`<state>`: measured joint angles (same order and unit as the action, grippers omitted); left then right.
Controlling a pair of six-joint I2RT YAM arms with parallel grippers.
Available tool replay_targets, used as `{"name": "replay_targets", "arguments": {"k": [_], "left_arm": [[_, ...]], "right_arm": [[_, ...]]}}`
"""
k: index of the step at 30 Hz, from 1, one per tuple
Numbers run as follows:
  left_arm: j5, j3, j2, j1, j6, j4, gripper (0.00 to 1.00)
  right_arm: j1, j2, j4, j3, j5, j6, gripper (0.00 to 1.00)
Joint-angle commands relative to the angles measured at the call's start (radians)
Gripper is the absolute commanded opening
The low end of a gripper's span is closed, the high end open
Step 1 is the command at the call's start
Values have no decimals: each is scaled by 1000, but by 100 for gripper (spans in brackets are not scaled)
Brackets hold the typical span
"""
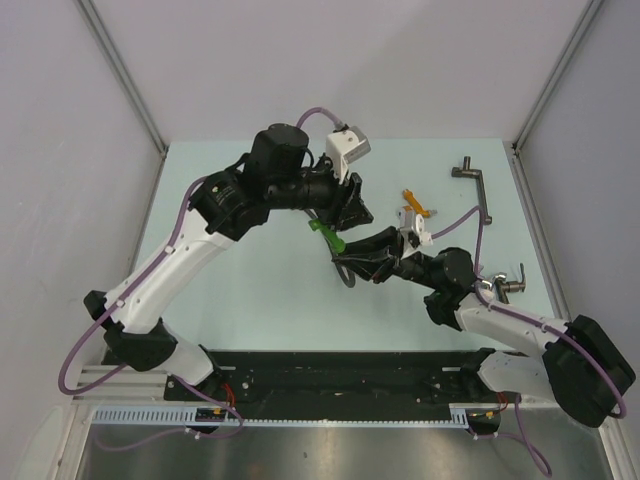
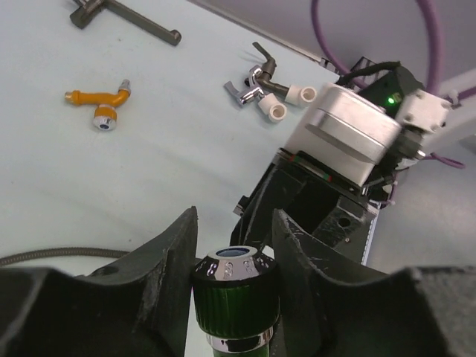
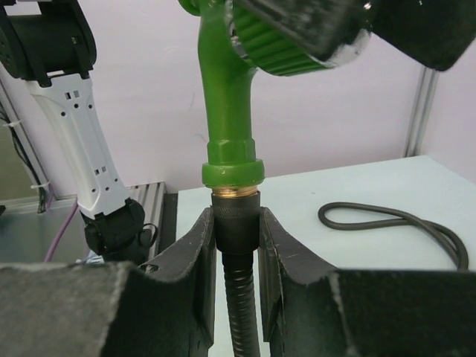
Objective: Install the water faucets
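A bright green water faucet (image 3: 230,111) stands upright, its brass thread seated in the knurled end nut of a black hose (image 3: 242,312). My right gripper (image 3: 236,223) is shut on that nut, just below the faucet's collar. The left gripper (image 2: 234,217) comes from above, and its fingers are on both sides of the faucet's ribbed green head with its silver end (image 2: 236,290). In the top view both grippers meet at the green faucet (image 1: 328,234) mid-table. The orange water faucet (image 1: 417,205) lies loose on the table behind them and also shows in the left wrist view as the orange faucet (image 2: 100,100).
A grey metal tap bar (image 1: 475,185) lies at the back right. A chrome tap with white fittings (image 2: 256,85) lies near the right arm. The hose loops on the table (image 3: 394,223) beside the right gripper. White walls close in the table on three sides.
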<state>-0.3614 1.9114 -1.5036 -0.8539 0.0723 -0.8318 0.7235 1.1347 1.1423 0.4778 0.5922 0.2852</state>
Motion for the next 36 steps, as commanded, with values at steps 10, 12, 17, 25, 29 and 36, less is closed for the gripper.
{"name": "replay_targets", "arguments": {"k": [10, 12, 17, 25, 29, 36], "left_arm": [[-381, -3, 83, -33, -312, -107, 69], [-389, -9, 101, -34, -335, -112, 76], [-341, -29, 140, -34, -329, -115, 83], [-48, -112, 170, -33, -203, -109, 90], [30, -178, 221, -33, -129, -69, 90], [182, -386, 387, -34, 32, 153, 91]], "right_arm": [[-124, 157, 276, 102, 130, 354, 0], [-128, 166, 278, 110, 133, 365, 0], [-128, 166, 275, 110, 136, 364, 0], [-128, 114, 175, 108, 117, 296, 0], [-127, 86, 128, 104, 100, 259, 0], [-108, 46, 56, 96, 55, 187, 0]]}}
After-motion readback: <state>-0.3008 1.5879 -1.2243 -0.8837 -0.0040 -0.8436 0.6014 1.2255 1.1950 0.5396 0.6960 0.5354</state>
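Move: The left fingers already grip the green faucet's knurled knob, with the faucet's middle about 3 cm back, 2 cm left and 3 cm below. The black hose end lies some 5 cm back, 2 cm left and 9 cm below that hand. From the right hand, which holds the hose end, the faucet's middle is about 2 cm forward and 6 cm up. The orange faucet lies on the table, roughly 23 cm ahead of the left hand, 22 cm right and 38 cm below. The left hand first draws the knob back, turning clockwise, then its fingers spread wide and let go while it sweeps on to about 8 cm back and some 20 degrees round, before curving left, down and forward again with the turn undone, to end open beside the faucet. Meanwhile the right hand keeps its pinch on the hose end, shifts about 2 cm forward and rolls 10 to 15 degrees about its own pointing direction to hold the hose end against the turning. ##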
